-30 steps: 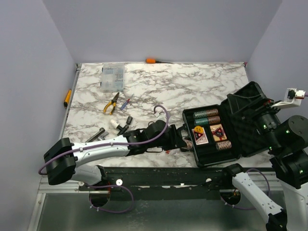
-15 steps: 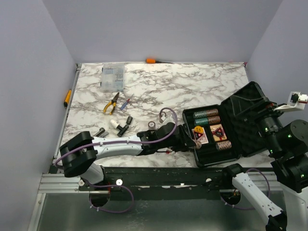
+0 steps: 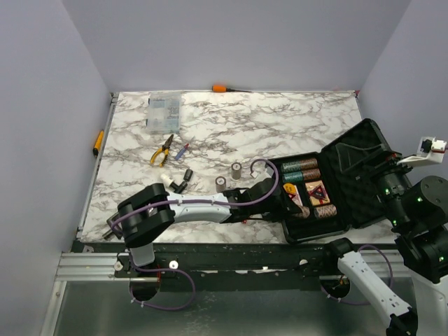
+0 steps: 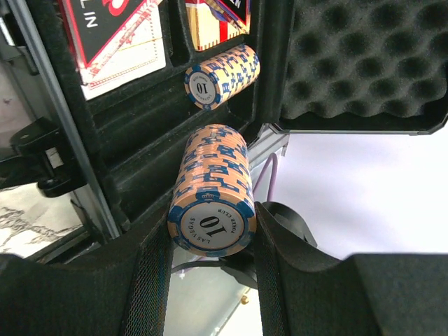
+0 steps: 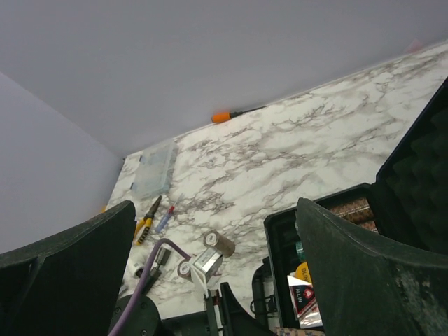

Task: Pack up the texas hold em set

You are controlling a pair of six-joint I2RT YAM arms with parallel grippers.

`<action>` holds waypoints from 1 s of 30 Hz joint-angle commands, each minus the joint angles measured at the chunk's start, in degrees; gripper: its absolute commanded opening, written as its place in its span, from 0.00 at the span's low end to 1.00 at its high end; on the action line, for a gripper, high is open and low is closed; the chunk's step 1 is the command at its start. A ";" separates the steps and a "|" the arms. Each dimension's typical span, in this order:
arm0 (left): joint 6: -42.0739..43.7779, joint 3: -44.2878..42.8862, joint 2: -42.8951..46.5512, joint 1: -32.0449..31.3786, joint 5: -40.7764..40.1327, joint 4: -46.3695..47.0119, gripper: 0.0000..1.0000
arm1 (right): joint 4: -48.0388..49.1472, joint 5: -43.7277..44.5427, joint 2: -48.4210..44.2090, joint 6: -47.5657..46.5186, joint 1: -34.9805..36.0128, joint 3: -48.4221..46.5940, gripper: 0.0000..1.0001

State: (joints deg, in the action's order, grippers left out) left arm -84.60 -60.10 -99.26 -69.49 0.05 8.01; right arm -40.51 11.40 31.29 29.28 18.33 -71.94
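Note:
The black case (image 3: 360,157) lies open at the right of the table, foam lid up. Its tray holds chip stacks (image 3: 299,166), two card decks (image 3: 316,191) and one more chip stack (image 3: 323,211). My left gripper (image 3: 294,204) reaches over the tray's near left part. In the left wrist view the left gripper (image 4: 212,234) is shut on a tan-and-blue chip stack (image 4: 212,189) marked 10, above the tray wall (image 4: 140,140); another stack (image 4: 222,75) lies in its slot. Two brown chip stacks (image 3: 240,170) (image 3: 222,184) lie on the table. My right gripper (image 5: 217,273) hangs open and empty beside the lid.
A clear parts box (image 3: 163,112) sits at the back left, with yellow-handled pliers (image 3: 162,150) and a small blue-and-red piece (image 3: 183,150) in front of it. Small black and white parts (image 3: 178,180) lie near the left arm. An orange-handled screwdriver (image 3: 224,88) rests against the back wall.
My left arm has swung right from beside the case to over its tray, carrying the chip stack. Two brown stacks on the table have come into view. The right arm has barely moved.

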 commanded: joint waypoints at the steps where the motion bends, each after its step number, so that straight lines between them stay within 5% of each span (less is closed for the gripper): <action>1: -3.81 -4.68 -2.16 -0.58 2.31 5.09 0.00 | -3.12 2.37 -1.40 -1.05 0.16 -1.12 1.00; 30: -6.45 -16.97 -15.34 -0.82 8.46 0.03 0.00 | -5.04 4.33 -3.54 2.38 0.20 -0.99 1.00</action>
State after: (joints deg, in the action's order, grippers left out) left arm -88.99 -73.89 -113.80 -69.89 5.85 6.81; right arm -43.42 13.76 28.82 31.46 18.33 -72.05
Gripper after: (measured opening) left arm 0.440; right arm 0.998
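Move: The left hand already holds a chip roll. The right end of the empty near row in the case, its goal, lies about 11 cm right, 3 cm back and 7 cm below. The lying chip roll is 11 cm right and about 1 cm ahead, the white card deck 6 cm straight ahead, the yellow-red deck 7 cm ahead and 9 cm right. From the right hand the goal is roughly 8 cm back, 3 cm right and 36 cm below. Left hand, keeping its pinch, carries the roll about 6 cm right, then also sinks, towards the empty row's end. ##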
